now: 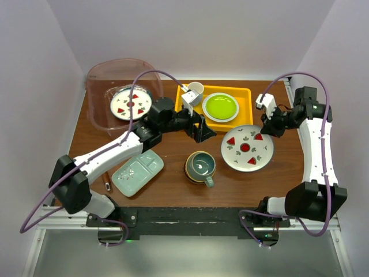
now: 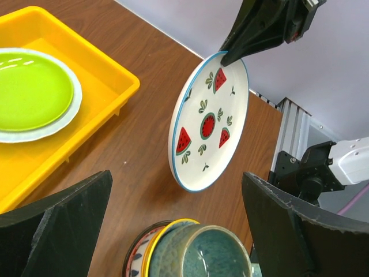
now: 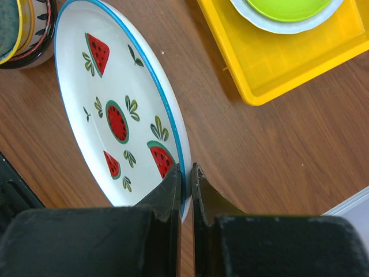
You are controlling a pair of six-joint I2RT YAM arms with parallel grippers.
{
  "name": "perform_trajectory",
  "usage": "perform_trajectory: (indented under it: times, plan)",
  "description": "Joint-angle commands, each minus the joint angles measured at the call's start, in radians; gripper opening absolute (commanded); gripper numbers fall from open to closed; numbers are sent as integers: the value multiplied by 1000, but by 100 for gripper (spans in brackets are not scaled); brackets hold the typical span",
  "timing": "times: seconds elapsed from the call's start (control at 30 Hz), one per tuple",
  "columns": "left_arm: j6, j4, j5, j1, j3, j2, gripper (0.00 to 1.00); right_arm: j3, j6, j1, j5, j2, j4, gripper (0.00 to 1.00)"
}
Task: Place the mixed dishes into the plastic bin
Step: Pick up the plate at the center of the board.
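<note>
My right gripper is shut on the rim of a white watermelon plate. In the left wrist view that plate stands tilted with its held edge raised. My left gripper is open and holds nothing, hovering between the yellow tray and a teal mug nested in stacked patterned bowls. A pale green divided tray lies at the near left. The plastic bin stands at the far left with another watermelon plate inside it.
A yellow tray at the back holds a lime-green plate and a small white cup. A thin brown stick lies near the left arm's base. Walls close in the table on three sides.
</note>
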Motion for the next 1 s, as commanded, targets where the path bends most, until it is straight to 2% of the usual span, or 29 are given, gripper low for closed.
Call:
perform_trajectory:
  times: [0.0,0.33,0.5,0.57,0.6,0.7,0.73,0.8,0.83,0.87,0.97]
  plan:
    - [74,88,1,-24,84,63,99,69,12,13,-97,-50,-15,0]
    - [154,64,13,-89,215,239,96,92,42,25,-129,-58,-23,0]
    - [210,-2,-80,-141,277,304,92,113,55,31,-152,-53,-27,0]
    - [235,-46,-117,-150,312,333,86,116,58,31,-155,-54,-32,0]
    - [240,-59,-120,-152,324,342,82,116,58,33,-161,-54,-30,0]
    - [247,-88,-120,-153,355,364,63,113,61,33,-167,-58,-32,0]
    - [246,-88,-111,-153,358,365,47,112,63,31,-170,-59,-32,0]
    - [244,-88,-103,-153,358,362,27,109,68,33,-173,-61,-30,0]
    - [241,-88,-99,-153,357,356,11,109,71,33,-176,-61,-30,0]
    - [237,-88,-100,-153,357,353,1,110,75,33,-181,-59,-29,0]
    - [215,-80,-103,-152,346,325,0,109,95,33,-189,-61,-27,0]
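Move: The watermelon-patterned plate already hangs from the right fingers by its right rim. Its middle lies about 8 cm to that hand's left, 6 cm back and 3 cm below. From the open left hand, its middle is some 18 cm to the right, 2 cm back and 7 cm lower. The green mug on its stack stands about 7 cm back from the left hand, 16 cm below; the green plate in the yellow tray lies 20 cm ahead, 8 cm right and 19 cm below. The left fingers come onto the plate's left rim and pinch it, one on each face, closing only near the end of a reach of about 9 cm to the right and 5 cm down, with the fingertips dipping some 10 degrees. The right hand keeps its pinch on the opposite side and eases the plate about 3 cm up and 2 cm left to meet them. ##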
